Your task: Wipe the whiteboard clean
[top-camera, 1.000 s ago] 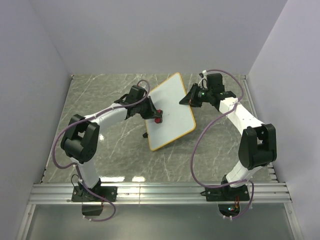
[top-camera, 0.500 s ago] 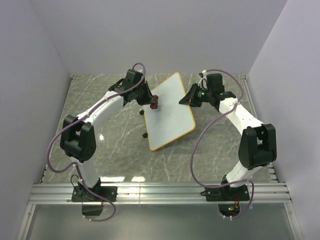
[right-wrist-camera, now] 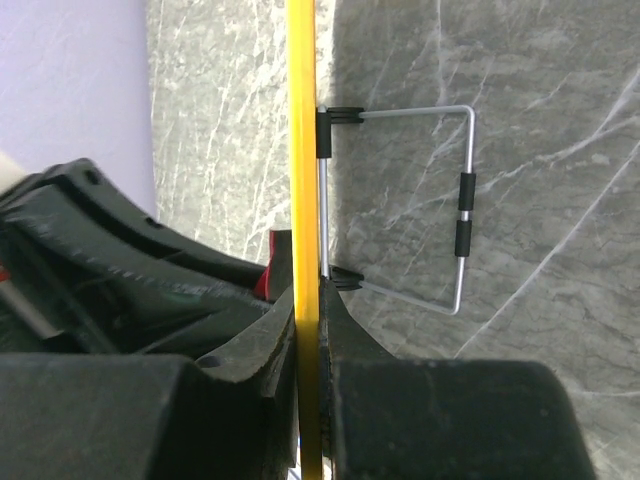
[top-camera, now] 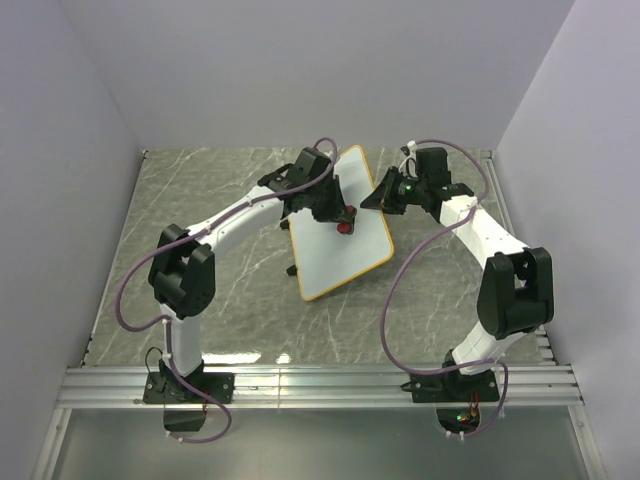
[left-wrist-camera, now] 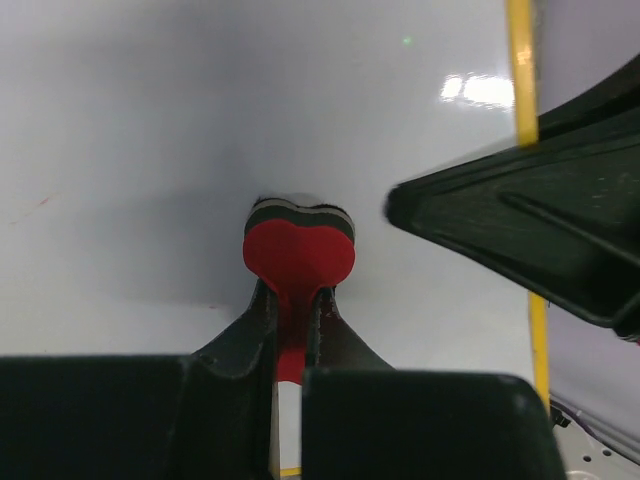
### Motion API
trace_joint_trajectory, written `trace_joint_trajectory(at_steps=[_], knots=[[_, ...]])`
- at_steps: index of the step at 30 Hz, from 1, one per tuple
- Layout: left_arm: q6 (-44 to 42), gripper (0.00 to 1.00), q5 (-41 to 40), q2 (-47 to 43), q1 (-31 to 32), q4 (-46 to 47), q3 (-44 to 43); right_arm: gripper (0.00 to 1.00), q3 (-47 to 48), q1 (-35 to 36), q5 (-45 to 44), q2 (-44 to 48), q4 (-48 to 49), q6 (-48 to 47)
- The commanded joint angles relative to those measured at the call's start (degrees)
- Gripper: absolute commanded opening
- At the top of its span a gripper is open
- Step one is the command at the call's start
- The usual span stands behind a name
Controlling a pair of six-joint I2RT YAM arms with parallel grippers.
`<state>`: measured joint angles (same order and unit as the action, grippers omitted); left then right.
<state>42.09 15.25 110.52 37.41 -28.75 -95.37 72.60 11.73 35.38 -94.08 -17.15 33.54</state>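
Note:
The whiteboard (top-camera: 335,265), white with an orange-yellow rim, stands tilted on the marble table. My left gripper (top-camera: 338,218) is shut on a small red eraser (top-camera: 345,227), which presses against the board's middle. In the left wrist view the eraser (left-wrist-camera: 298,255) sits flat on the white surface (left-wrist-camera: 150,140), held by the left gripper (left-wrist-camera: 293,300); a faint red streak (left-wrist-camera: 35,205) shows at the left. My right gripper (top-camera: 378,198) is shut on the board's right edge. In the right wrist view the right gripper (right-wrist-camera: 312,310) clamps the yellow rim (right-wrist-camera: 303,150).
A wire stand (right-wrist-camera: 460,200) with black clips props up the board from behind. Two black feet (top-camera: 290,270) show at its left edge. Purple walls close in the table on three sides, and an aluminium rail (top-camera: 320,385) runs along the front.
My left gripper has carried the eraser from the board's left side up and then across to its middle. The right arm and the board have stayed put.

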Motion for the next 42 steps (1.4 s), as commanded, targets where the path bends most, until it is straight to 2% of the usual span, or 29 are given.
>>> trace_joint_trajectory(at_steps=[1, 5, 10, 13, 18, 25, 30, 32, 33, 35, 36, 37, 39, 42], knots=[[-0.33, 0.00, 2.95, 3.30, 2.85, 0.37, -2.71, 0.00, 1.67, 1.19, 0.75, 0.74, 0.98, -1.63], [-1.21, 0.00, 0.32, 3.74, 2.23, -0.43, 0.62, 0.00, 2.11, 1.02, 0.57, 0.92, -0.08, -2.43], [-1.83, 0.00, -1.71, 4.00, 0.92, 1.59, 9.92, 0.00, 2.81, 0.93, 0.66, 0.48, -0.52, -2.60], [-1.66, 0.00, -2.06, 4.00, -1.98, 2.73, 15.12, 0.00, 3.34, 0.76, 0.66, 0.30, -0.78, -2.69], [-2.09, 0.00, -1.79, -0.56, -10.59, 3.88, 20.13, 0.00, 3.25, 0.58, 0.75, 0.30, -0.26, -2.51], [-4.47, 0.00, -5.83, -10.40, -14.02, -4.28, 11.19, 0.00, 2.46, 0.49, 0.66, 0.48, 0.62, -2.08], [-5.69, 0.00, -7.68, -16.30, -20.61, -9.47, 7.04, 0.00, 1.32, 0.58, 0.92, 1.09, 2.03, -0.94], [-6.40, 0.00, -9.00, -17.87, -23.95, -9.83, 8.53, 0.17, 1.06, 0.49, 1.18, 1.27, 2.73, -0.58], [-6.84, 0.00, -9.18, -18.32, -25.18, -10.09, 10.80, 0.32, 0.88, 0.49, 1.10, 1.36, 2.73, -0.41], [-7.02, 0.00, -9.35, -19.54, -29.05, -10.18, 14.66, 0.45, 0.79, 0.40, 0.75, 1.88, 2.82, -0.32], [-7.54, 0.00, -10.05, -20.16, -29.93, -10.01, 16.17, 0.72, 0.88, 0.49, 0.66, 2.06, 2.82, -0.40], [-7.98, 0.02, -11.19, -20.86, -31.16, -9.48, 17.66, 0.81, 0.88, 0.49, 0.49, 2.32, 2.73, -0.49], [-9.12, 0.04, -14.97, -22.19, -31.78, -8.87, 22.06, 0.95, 1.23, 0.40, -0.65, 3.20, 2.12, -0.84], [-9.74, 0.04, -15.07, -22.80, -32.13, -7.64, 27.68, 0.98, 2.19, 0.40, -4.42, 5.22, -0.42, -2.07]])
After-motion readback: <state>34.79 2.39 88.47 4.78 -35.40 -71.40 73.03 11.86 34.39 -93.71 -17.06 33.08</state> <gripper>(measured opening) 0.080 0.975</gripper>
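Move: The left hand grips the eraser near the whiteboard's middle, which lies about 3 cm left, 1 cm ahead and 3 cm below. The bare table beyond the board is level ahead, roughly 29 cm left and 16 cm down; on the way, the far black clip sits about 15 cm left, 7 cm ahead and 13 cm below. The board's right edge is between the right hand's fingers, the eraser some 6 cm left of that hand, 4 cm back and 2 cm below. After barely shifting, the left hand keeps hold of the eraser and sweeps about 14 cm left and 10 cm down along the board's slope to its low left edge, then rises some 15 cm and swings on left over the bare table, dipping again at the end, the wrist turned about 35 degrees counter-clockwise. The right hand stays at the board's right edge and, late on, opens its fingers wide, letting go. ##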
